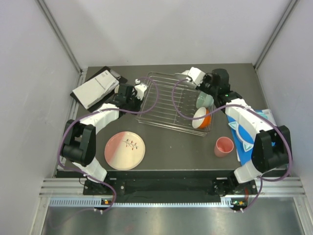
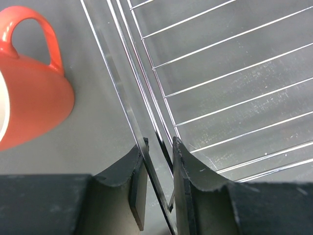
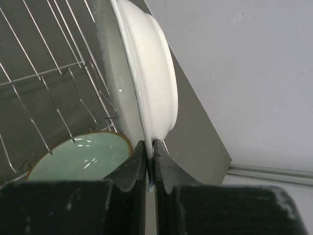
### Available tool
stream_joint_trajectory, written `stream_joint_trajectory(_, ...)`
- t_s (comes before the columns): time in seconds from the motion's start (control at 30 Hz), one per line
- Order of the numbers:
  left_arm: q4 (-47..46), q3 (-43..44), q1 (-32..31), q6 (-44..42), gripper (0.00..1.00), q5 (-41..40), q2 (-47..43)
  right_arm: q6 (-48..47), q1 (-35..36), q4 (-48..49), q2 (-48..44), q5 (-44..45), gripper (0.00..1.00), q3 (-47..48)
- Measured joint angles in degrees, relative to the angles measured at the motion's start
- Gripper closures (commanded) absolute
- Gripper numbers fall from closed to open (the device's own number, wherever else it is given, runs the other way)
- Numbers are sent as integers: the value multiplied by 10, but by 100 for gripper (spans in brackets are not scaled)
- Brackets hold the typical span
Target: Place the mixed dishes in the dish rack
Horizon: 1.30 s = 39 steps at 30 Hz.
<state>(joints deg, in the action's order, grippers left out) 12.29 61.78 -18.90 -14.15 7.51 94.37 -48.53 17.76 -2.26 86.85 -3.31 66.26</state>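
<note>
The silver wire dish rack (image 1: 171, 100) stands mid-table. My left gripper (image 1: 141, 93) is at its left edge, jaws shut on the rack's rim bar (image 2: 128, 112), which runs between the fingers of that gripper (image 2: 159, 147). My right gripper (image 3: 150, 143) is shut on the rim of the white bowl (image 3: 154, 73), held on edge over the rack's far right corner (image 1: 191, 81). The mint green bowl (image 1: 204, 100) (image 3: 83, 156) and the orange bowl (image 1: 201, 117) (image 2: 29, 98) lie at the rack's right end. The salmon-pink cup (image 1: 224, 146) and the pink-and-cream plate (image 1: 125, 150) sit on the table.
A black-and-white booklet (image 1: 95, 87) lies at the back left. Blue and turquoise flat items (image 1: 244, 132) lie at the right edge under my right arm. White walls close in the table on three sides.
</note>
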Motion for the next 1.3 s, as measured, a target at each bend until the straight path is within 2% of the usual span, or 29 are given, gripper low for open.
stream_joint_trajectory(0.2, 3, 3, 2, 8, 95, -8, 1, 2, 0, 17, 37, 2, 100, 21)
stream_joint_trajectory(0.43, 4, 12, 5, 16, 95, -14, 9, 36, 4, 40, 60, 51, 99, 30)
stream_joint_trajectory(0.47, 4, 12, 5, 16, 95, -14, 9, 43, 5, 45, 59, 60, 94, 23)
stream_joint_trajectory(0.5, 4, 12, 5, 16, 95, -14, 9, 48, 6, 51, 57, 66, 78, 19)
stream_joint_trajectory(0.6, 7, 14, 5, 17, 94, -14, 9, 76, 7, 70, 52, 111, 54, -9)
stream_joint_trajectory(0.67, 15, 17, 5, 17, 94, -12, 9, 92, 0, 64, 56, 152, 48, -22)
stream_joint_trajectory(0.83, 26, 20, 5, 14, 94, -9, 9, 117, -7, 59, 58, 202, 45, -31)
stream_joint_trajectory(0.9, 26, 20, 5, 12, 94, -8, 9, 124, -7, 61, 58, 207, 41, -31)
stream_joint_trajectory(1.0, 27, 20, 5, 12, 94, -7, 9, 132, -6, 61, 56, 218, 24, -30)
stream_joint_trajectory(1.03, 27, 20, 5, 12, 94, -8, 9, 133, -6, 61, 54, 222, 22, -30)
stream_joint_trajectory(1.07, 27, 20, 5, 11, 94, -7, 9, 134, -5, 61, 51, 225, 5, -30)
stream_joint_trajectory(1.1, 27, 20, 5, 12, 94, -7, 9, 136, -5, 61, 46, 228, 0, -30)
stream_joint_trajectory(1.3, 27, 20, 5, 13, 92, -7, 9, 177, 1, 38, -26, 228, 0, -27)
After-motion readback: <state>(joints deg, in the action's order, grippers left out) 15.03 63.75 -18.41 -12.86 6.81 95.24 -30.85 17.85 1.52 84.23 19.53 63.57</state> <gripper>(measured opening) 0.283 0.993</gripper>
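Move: The white plate, held by its rim, goes to the rack's back slot, whose middle is about 6 cm left of the right hand, roughly level ahead and 9 cm below. From that hand the green bowl stands some 10 cm back, 3 cm right and 16 cm below, and the orange bowl about 20 cm back, 3 cm right, just as low. From the left hand, on the rack's left rim, the slot is some 27 cm right, 10 cm ahead and slightly above. Right fingers ease the plate forward 3 cm, release, shift right 6 cm and down, then rise wide open. ##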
